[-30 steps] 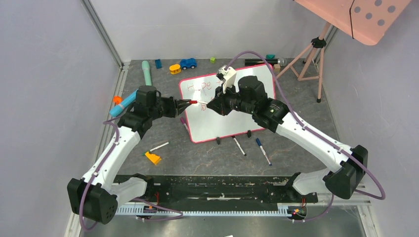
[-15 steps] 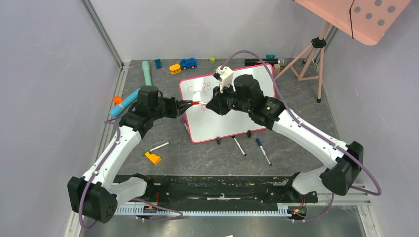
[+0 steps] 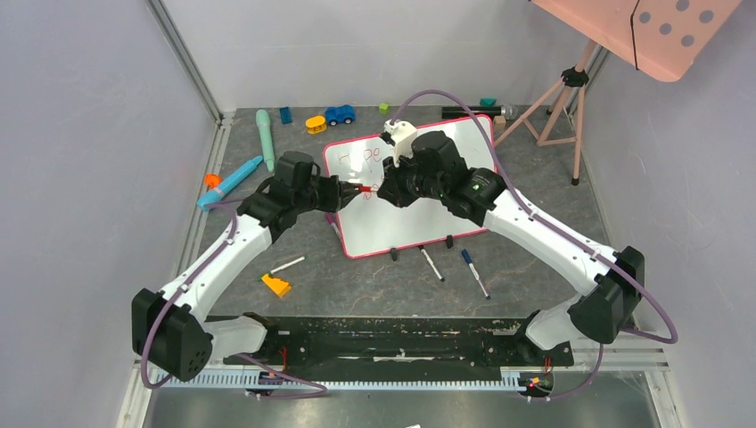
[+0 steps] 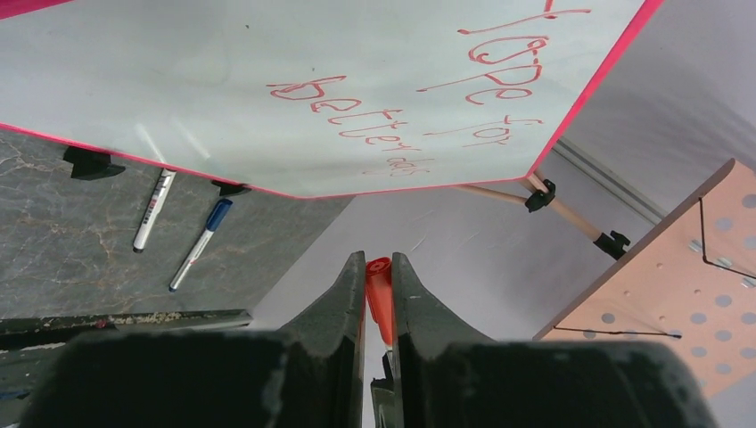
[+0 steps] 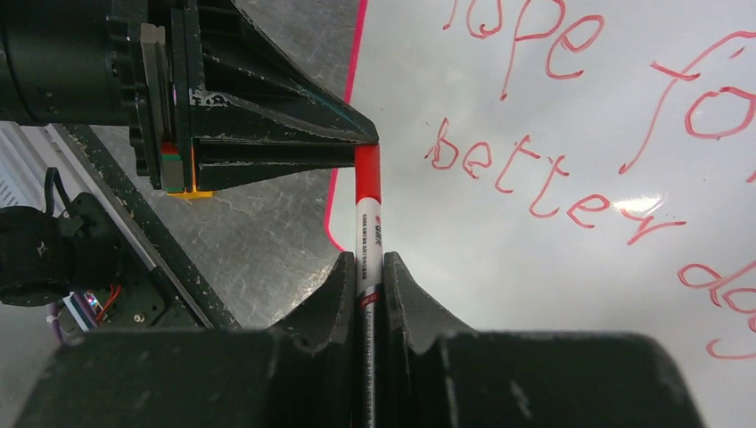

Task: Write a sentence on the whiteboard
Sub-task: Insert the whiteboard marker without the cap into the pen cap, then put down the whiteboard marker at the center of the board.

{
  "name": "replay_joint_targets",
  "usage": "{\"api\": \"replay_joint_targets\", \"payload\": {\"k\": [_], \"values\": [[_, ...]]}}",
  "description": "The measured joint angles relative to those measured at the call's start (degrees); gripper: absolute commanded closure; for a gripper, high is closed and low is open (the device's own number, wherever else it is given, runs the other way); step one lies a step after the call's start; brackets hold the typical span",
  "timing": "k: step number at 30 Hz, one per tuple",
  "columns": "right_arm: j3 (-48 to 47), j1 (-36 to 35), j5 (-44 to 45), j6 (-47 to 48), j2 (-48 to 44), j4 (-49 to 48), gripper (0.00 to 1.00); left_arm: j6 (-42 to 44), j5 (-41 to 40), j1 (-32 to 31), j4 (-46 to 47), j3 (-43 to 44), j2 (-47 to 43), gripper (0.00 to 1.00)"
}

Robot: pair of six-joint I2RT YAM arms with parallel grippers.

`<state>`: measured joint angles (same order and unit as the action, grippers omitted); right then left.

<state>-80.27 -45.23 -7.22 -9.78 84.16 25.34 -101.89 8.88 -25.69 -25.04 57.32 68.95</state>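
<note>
The whiteboard, white with a pink-red frame, stands tilted on two black feet. On it the sentence in red reads roughly "hope for better days"; it also shows in the left wrist view. My right gripper is shut on the white barrel of a red marker. The marker's red cap sits on its end. My left gripper is shut on that cap. The two grippers meet tip to tip in front of the board's left part.
Two markers lie in front of the board. A white pen and an orange wedge lie left of them. Toys sit along the back, among them a blue car. A pink perforated panel on a tripod stands at the right.
My left arm has reached to the right with the red cap, closing the gap to the right gripper. The right gripper has shifted a little left. Both stayed shut.
</note>
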Motion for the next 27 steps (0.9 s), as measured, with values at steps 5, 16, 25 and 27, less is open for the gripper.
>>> {"api": "replay_joint_targets", "payload": {"k": [5, 16, 25, 27], "values": [[-2.1, 0.0, 1.6, 0.0, 0.8, 2.6, 1.00, 0.0, -1.9, -1.4, 0.0, 1.0, 1.1, 0.98], [-8.7, -0.3, 3.4, 0.0, 3.8, 13.0, 1.00, 0.7, -4.8, -4.7, -1.4, 1.1, 1.9, 0.72], [-8.5, 2.4, 3.7, -0.4, 3.2, 23.6, 1.00, 8.7, 2.7, -7.3, -3.2, 1.9, 1.2, 0.23], [-7.1, 3.3, 3.6, -0.3, 2.4, 26.7, 1.00, 11.4, 3.9, -6.6, -3.5, 1.9, 0.9, 0.18]]}}
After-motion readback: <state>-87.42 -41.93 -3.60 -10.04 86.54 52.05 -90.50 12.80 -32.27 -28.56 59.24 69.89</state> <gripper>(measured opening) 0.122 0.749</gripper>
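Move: The red cap already sits on the marker's barrel: from the right hand, which holds the barrel, it lies about 3 cm ahead, 4 cm left and 3 cm below. The left fingers still pinch its closed end, so its middle is barely 1 cm to that hand's right. The whiteboard's middle is some 13 cm right of the left hand, 4 cm farther out and 15 cm below; the purple marker lies about 4 cm left, 4 cm back. Still pinching the cap, the left hand keeps pushing it along onto the barrel, towards the robot's right, about 1.5 cm, while the right hand is carried along. The left fingers then open wide, letting go as that hand draws back and right, turning clockwise. The right hand keeps its grip and speeds off right, down and somewhat back, about 7 cm rightward in all, tipping down some 20 degrees. ##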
